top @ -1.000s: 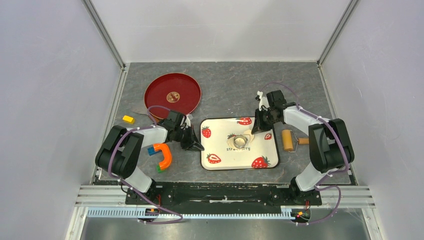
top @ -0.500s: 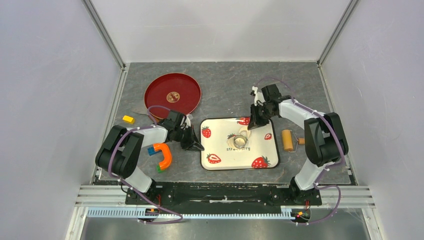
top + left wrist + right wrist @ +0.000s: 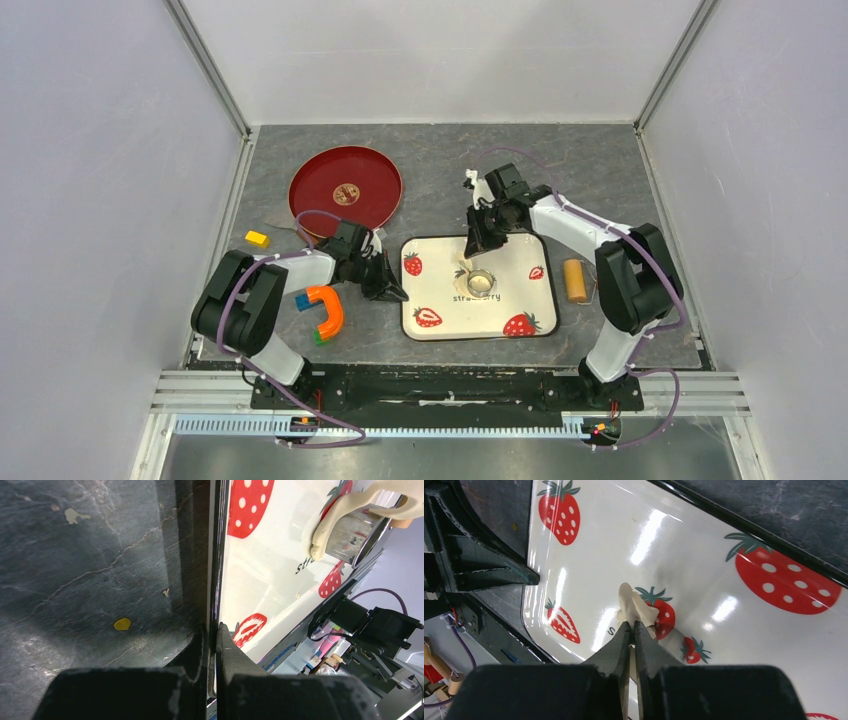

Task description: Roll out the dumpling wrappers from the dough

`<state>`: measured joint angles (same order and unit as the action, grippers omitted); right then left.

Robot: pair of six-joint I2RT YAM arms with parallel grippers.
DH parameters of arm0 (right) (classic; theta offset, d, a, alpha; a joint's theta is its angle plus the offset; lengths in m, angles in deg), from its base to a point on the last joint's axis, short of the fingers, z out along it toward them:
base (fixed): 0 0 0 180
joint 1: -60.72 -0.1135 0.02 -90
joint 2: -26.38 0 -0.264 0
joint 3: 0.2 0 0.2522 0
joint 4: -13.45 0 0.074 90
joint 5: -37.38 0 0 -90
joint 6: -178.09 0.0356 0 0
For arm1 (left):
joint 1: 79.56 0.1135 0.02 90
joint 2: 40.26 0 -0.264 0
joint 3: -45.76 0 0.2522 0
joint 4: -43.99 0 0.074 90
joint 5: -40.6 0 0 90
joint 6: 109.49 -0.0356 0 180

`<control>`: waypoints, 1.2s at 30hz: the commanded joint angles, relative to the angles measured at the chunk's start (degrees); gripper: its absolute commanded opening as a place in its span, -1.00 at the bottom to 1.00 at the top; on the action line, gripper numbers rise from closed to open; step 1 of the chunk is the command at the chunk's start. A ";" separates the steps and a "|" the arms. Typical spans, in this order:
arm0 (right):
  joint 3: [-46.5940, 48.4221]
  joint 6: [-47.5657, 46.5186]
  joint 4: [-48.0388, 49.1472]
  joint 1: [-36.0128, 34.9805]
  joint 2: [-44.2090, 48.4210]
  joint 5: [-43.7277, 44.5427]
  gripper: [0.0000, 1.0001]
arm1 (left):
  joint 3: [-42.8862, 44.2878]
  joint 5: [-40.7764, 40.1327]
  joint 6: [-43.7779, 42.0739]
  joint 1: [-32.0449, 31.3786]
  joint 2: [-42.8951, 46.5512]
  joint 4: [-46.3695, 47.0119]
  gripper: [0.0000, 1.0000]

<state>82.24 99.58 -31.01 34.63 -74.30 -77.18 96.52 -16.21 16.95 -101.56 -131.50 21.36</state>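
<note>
A ragged strip of pale cream dough (image 3: 634, 605) hangs from my right gripper (image 3: 632, 625), which is shut on it above the strawberry tray (image 3: 724, 545). In the left wrist view the dough (image 3: 332, 522) drapes over the small metal ring (image 3: 352, 537) and stretches upward. Seen from above, the right gripper (image 3: 478, 240) is over the tray's far edge, just behind the ring (image 3: 481, 282). My left gripper (image 3: 393, 293) is shut on the tray's left rim (image 3: 216, 580). The dough round for a dumpling wrapper is in view inside the ring.
A tan wooden roller (image 3: 574, 280) lies right of the tray. A red plate (image 3: 345, 188) sits at the back left. A yellow block (image 3: 257, 238) and an orange, blue and green toy (image 3: 322, 310) lie near the left arm.
My right gripper has travelled left and towards the back along the tray, pulling the dough strip with it. The left gripper has stayed clamped on the tray rim.
</note>
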 commanded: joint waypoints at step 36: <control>-4.52 6.42 -3.72 -12.63 19.75 3.50 -0.89 | -1.36 -9.81 -3.89 -0.01 -3.68 -4.06 -0.96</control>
<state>79.01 105.02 -34.55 22.20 -59.00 -74.21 96.69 -16.02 16.87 -101.56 -131.81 21.19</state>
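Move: My right fingers already pinch the ring of dough scrap, lifted about 6 cm over the tray. The metal cup stands some 3 cm back and 2 cm right of them, 5 cm lower; the scrap's stuck-down part lies about 4 cm to the left of the cup, level with it. My left fingers, on the tray's left rim, have the cup some 16 cm to the right and 3 cm ahead. I peel the scrap on around the cup's left side: with the right fingers kept shut on the dough, I sweep back and left, fairly level, then climb while still drawing back and easing slightly right, ending about 7 cm back, 4 cm left and 7 cm higher. The wrist turns only a little counter-clockwise. My left hand stays at the tray's left rim. ##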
